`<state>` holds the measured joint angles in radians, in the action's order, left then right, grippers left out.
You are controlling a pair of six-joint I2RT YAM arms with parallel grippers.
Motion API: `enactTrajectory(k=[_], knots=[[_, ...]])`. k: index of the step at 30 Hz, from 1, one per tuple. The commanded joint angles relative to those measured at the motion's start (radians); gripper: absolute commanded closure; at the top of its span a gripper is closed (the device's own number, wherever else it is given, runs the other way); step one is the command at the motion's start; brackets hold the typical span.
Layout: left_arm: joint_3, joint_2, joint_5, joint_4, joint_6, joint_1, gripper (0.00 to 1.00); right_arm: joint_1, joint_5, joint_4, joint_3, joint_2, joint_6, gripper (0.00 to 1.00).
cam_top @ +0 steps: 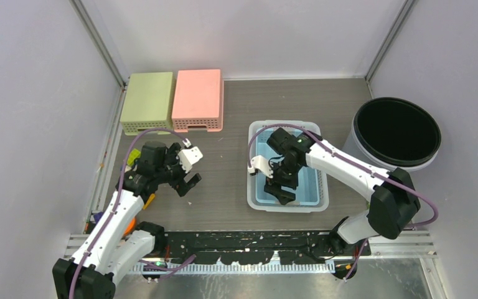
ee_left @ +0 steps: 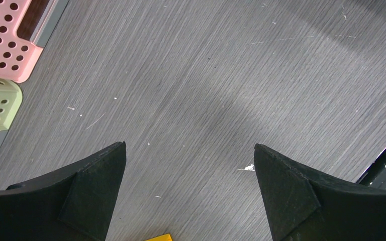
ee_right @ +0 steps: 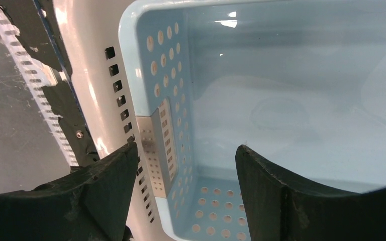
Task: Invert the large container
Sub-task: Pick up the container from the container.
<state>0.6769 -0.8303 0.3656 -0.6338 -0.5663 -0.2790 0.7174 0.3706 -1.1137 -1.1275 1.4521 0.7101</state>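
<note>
The large container (cam_top: 253, 163) is a white slotted basket standing upright right of centre, with a light blue perforated basket (cam_top: 312, 184) nested inside it. My right gripper (cam_top: 281, 190) is open over its near end. In the right wrist view the right gripper (ee_right: 186, 148) straddles the blue basket's near wall: one finger is at the white container's inner edge, the other inside the blue basket (ee_right: 281, 100). I see no contact with either wall. My left gripper (cam_top: 190, 169) hangs open over bare table to the left; between the jaws of the left gripper (ee_left: 190, 146) only the tabletop shows.
A green basket (cam_top: 147, 102) and a pink basket (cam_top: 198, 99) lie upside down at the back left. A black-rimmed white bucket (cam_top: 397, 132) stands at the right. Small yellow and orange items (cam_top: 131, 221) lie by the left arm. Walls enclose the table.
</note>
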Motion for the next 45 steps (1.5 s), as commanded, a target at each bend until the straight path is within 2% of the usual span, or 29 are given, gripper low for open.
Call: enactTrajectory(k=[1,9,15,25,27,30,32,40,45], knots=[[-0.003,0.005,-0.001,0.032,-0.015,0.008,0.00,0.013,-0.015,0.033,0.014,0.014,0.012,0.25],[-0.001,0.000,0.007,0.032,-0.017,0.008,0.00,0.060,-0.084,0.096,0.069,-0.004,-0.022,0.27],[-0.004,0.010,0.008,0.031,-0.017,0.008,0.00,0.075,-0.153,0.157,0.121,-0.058,-0.031,0.41],[0.000,0.012,0.008,0.029,-0.015,0.008,0.00,0.133,-0.260,0.152,0.178,-0.094,0.004,0.42],[0.000,0.013,0.008,0.029,-0.016,0.007,0.00,0.135,-0.268,0.151,0.172,-0.093,-0.002,0.50],[0.000,0.012,0.008,0.029,-0.015,0.008,0.00,0.136,-0.260,0.116,0.135,-0.085,-0.014,0.73],[0.000,0.010,0.008,0.029,-0.015,0.008,0.00,0.136,-0.241,0.069,0.089,-0.081,-0.022,0.82],[0.000,0.013,0.005,0.029,-0.014,0.008,0.00,0.136,-0.083,-0.042,-0.061,-0.116,-0.019,0.94],[0.001,0.010,0.001,0.029,-0.014,0.009,0.00,0.136,0.046,-0.108,-0.172,-0.070,-0.018,0.96]])
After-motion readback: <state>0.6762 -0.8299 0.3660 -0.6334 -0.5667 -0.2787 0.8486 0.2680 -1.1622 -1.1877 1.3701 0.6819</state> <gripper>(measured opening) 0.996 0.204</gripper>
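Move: Just below and behind the open right fingers, about 2 cm back, 2 cm to the right and 3 cm down, is the beige handle on the near rim of the blue container. The white container around it has its middle about 8 cm ahead and 2 cm right; the upturned pink container lies some 29 cm ahead and 25 cm left, the bin some 13 cm ahead and 30 cm right. From the left hand the handle is roughly 26 cm right and 4 cm back. Sinking about 2 cm onto the near rim of the blue container, the right hand shifts about a centimetre right and a little back, and tilts some 10 degrees to line up with the rim. Its fingers close on the beige handle, one pad inside the wall and the other outside, then keep that pinch as the hand rises about 5 cm and drifts 2 cm left. ##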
